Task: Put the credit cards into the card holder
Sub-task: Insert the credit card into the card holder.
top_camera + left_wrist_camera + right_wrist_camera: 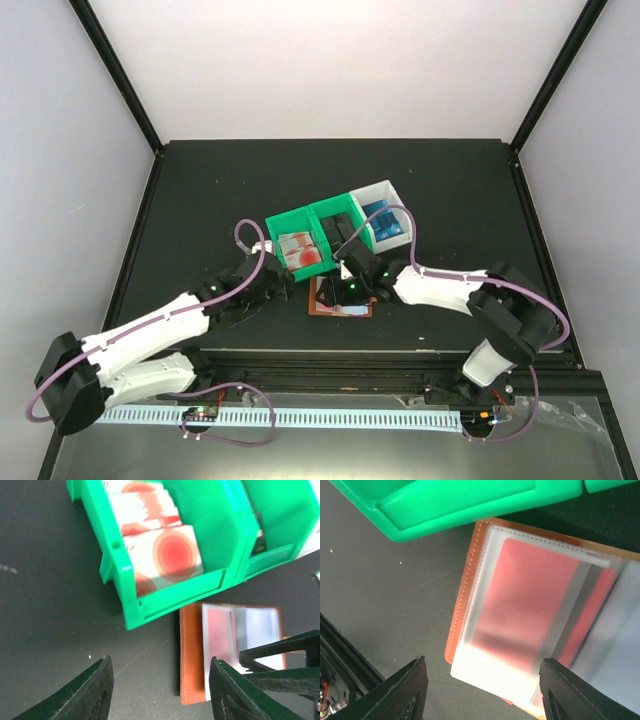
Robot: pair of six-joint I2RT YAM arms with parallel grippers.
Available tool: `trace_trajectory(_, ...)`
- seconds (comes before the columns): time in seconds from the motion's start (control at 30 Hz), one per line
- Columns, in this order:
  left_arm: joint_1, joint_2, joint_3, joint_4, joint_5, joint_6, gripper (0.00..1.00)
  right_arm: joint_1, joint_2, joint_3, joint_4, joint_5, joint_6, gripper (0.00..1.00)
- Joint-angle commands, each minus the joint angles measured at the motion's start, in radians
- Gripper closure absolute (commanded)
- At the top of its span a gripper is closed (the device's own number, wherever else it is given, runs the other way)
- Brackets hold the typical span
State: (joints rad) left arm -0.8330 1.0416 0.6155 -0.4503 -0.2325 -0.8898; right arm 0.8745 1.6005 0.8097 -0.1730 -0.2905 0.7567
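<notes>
The card holder (pixel 340 298) lies open and flat on the dark table, just in front of the bins. Its brown leather edge (pixel 192 650) (pixel 464 595) frames clear pockets, and a red card (pixel 535 595) sits inside one pocket. More red-and-white credit cards (pixel 300 250) (pixel 165 555) stand in the left green bin, black ones (pixel 343 228) in the middle bin, blue ones (pixel 383 222) in the white bin. My left gripper (pixel 278 285) (pixel 160 680) hangs open just left of the holder, holding nothing. Over the holder's near corner, my right gripper (pixel 350 285) (pixel 484 680) is open and empty.
Two joined green bins (pixel 290 218) (pixel 170 592) (pixel 445 505) and a white bin (pixel 395 192) stand in a row behind the holder. The right gripper's dark fingers (pixel 280 655) reach into the left wrist view. A black rail (pixel 400 365) runs along the table's near edge.
</notes>
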Motion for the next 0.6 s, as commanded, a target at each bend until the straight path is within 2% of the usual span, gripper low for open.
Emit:
trace_trajectory(0.0, 0.049, -0.058, 0.071, 0.017, 0.077, 0.212, 0.45, -0.004, -0.061, -0.001, 0.051, 0.040, 0.028, 0.37)
trace_trajectory(0.07, 0.054, -0.058, 0.111, 0.029, 0.085, 0.300, 0.38, -0.020, -0.130, -0.022, 0.046, 0.087, 0.030, 0.37)
trace_trajectory(0.13, 0.057, -0.045, 0.145, 0.055, 0.098, 0.384, 0.10, -0.051, -0.206, -0.043, 0.029, 0.125, 0.026, 0.37)
trace_trajectory(0.17, 0.059, -0.035, 0.161, 0.064, 0.107, 0.418, 0.02, -0.071, -0.241, -0.055, 0.022, 0.136, 0.024, 0.37)
trace_trajectory(0.27, 0.071, 0.029, 0.251, 0.037, 0.121, 0.493, 0.01, -0.141, -0.334, -0.098, -0.009, 0.149, 0.012, 0.36)
trace_trajectory(0.37, 0.082, 0.122, 0.364, 0.023, 0.198, 0.612, 0.01, -0.208, -0.412, -0.146, -0.025, 0.164, 0.002, 0.35)
trace_trajectory(0.5, 0.084, 0.298, 0.506, 0.022, 0.356, 0.772, 0.01, -0.282, -0.429, -0.168, -0.039, 0.160, 0.004, 0.34)
trace_trajectory(0.57, 0.085, 0.428, 0.604, -0.028, 0.359, 0.830, 0.04, -0.319, -0.402, -0.163, -0.055, 0.155, 0.007, 0.36)
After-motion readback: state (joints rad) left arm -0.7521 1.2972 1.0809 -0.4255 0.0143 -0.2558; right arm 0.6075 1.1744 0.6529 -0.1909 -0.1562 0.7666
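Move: The black cards in the tray's middle compartment lie about 14 cm to the right of the left hand, 12 cm ahead and some 7 cm lower. The red cards are about 4 cm right and 8 cm ahead, the blue cards about 24 cm right and 15 cm ahead, and the open card holder about 14 cm right and 3 cm back. From the right hand, hovering low over the holder, the black cards are about 14 cm ahead and 3 cm right. The left hand climbs about 12 cm off the table side of the tray, then swings increasingly right and forward over the compartments towards the black and blue cards, its fingers spreading from half open to fully wide as the wrist turns some 30 degrees clockwise and the fingertips tilt up. Meanwhile the half-open right hand clears the card holder, going right, up and forward and sinking slightly at the end, while it turns about 20 degrees clockwise with its opening unchanged. ##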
